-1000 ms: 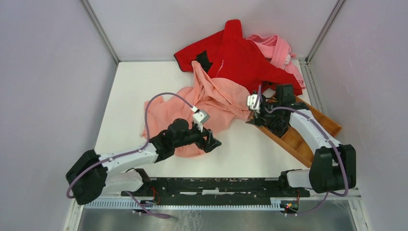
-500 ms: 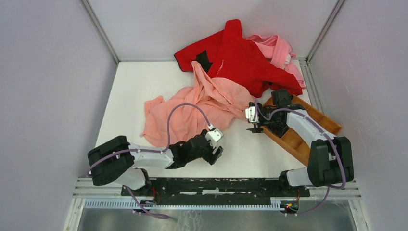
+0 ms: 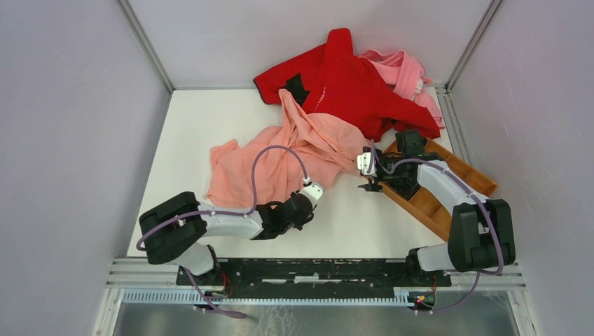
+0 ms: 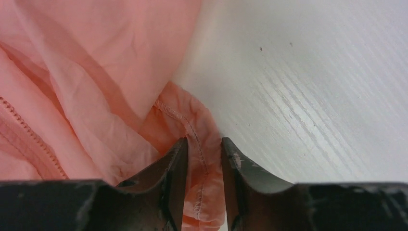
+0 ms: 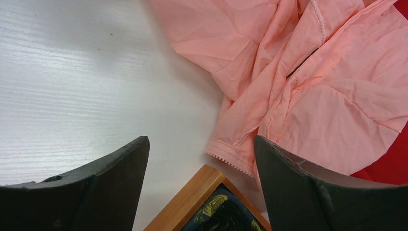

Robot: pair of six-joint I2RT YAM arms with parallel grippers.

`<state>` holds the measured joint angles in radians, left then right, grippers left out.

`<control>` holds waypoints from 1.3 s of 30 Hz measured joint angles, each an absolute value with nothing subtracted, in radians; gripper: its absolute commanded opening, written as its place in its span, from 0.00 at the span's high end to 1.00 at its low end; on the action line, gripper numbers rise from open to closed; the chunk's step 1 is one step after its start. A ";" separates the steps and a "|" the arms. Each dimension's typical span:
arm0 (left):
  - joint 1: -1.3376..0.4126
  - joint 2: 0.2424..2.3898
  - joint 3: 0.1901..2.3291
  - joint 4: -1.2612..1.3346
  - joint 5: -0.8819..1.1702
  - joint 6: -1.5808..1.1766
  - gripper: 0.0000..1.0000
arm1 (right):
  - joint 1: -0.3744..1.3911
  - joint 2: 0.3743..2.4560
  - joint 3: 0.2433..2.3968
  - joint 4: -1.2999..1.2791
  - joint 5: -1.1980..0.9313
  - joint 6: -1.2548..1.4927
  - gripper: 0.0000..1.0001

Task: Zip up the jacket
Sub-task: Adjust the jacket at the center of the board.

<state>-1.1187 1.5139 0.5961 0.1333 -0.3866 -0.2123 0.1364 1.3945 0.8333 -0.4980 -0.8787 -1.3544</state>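
The salmon-pink jacket [image 3: 301, 150] lies crumpled in the middle of the white table, with its lower edge toward the arms. My left gripper [image 3: 302, 210] is low at the jacket's near hem. In the left wrist view, a bunched fold of stitched hem of the jacket [image 4: 96, 72] fills the gap of the left gripper [image 4: 202, 144] and touches both fingers [image 4: 173, 163]. My right gripper [image 3: 371, 183] hovers open at the jacket's right edge. In the right wrist view, the right gripper [image 5: 199, 139] holds nothing, and a scalloped hem corner of the jacket [image 5: 298, 86] lies below it.
A bright red garment [image 3: 350, 77] and a paler pink one [image 3: 406, 70] are piled at the back, the jacket's top overlapping the red one. A wooden tray [image 3: 434, 210] sits at the right under the right arm, with dark patterned cloth [image 5: 226, 214] inside.
The left arm drew back toward the near edge and lowered to the jacket's hem, its jaws narrowing onto the fold. The right gripper dropped slightly toward the tray corner.
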 measured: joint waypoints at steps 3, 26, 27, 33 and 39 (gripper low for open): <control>-1.119 1.513 0.597 0.118 -0.387 -0.233 0.96 | 0.136 1.388 0.833 -0.490 -0.878 -1.348 0.14; -1.107 0.656 0.561 -0.235 -0.270 -0.198 0.98 | 0.244 1.551 1.038 -0.603 -0.739 -1.401 0.31; -1.107 0.648 0.563 -0.246 -0.273 -0.198 0.98 | 0.254 1.565 1.038 -0.603 -0.726 -1.389 0.32; -1.106 0.648 0.597 -0.315 -0.302 -0.200 0.98 | 0.275 1.639 1.042 -0.595 -0.626 -1.323 0.38; -1.105 0.662 0.624 -0.347 -0.319 -0.200 0.98 | 0.298 1.687 1.045 -0.580 -0.545 -1.279 0.79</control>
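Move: The left hand is almost down on the jacket's seamed near edge, which lies between its half-open fingers about 1 cm below; the zipper teeth run some 6 cm ahead and 8 cm left. For the right hand, the fold at the jacket's right end is about 3 cm ahead, 2 cm left and 8 cm down; the wooden box's middle is roughly 18 cm right and 5 cm back, and the red jacket's middle some 23 cm ahead and 5 cm left. The left fingers shut on the jacket's seamed near edge and lift it about 17 cm, drawing it some 6 cm left and 4 cm back while the fingertips tip up towards level by roughly 20 degrees. Meanwhile the right hand, after a small rise and reach forward, sinks to the fold at the jacket's right end beside the box corner, net nearly 6 cm down and 3 cm forward, its left-pointing fingers tipping farther down and narrowing to about half their gap around the cloth without shutting. ##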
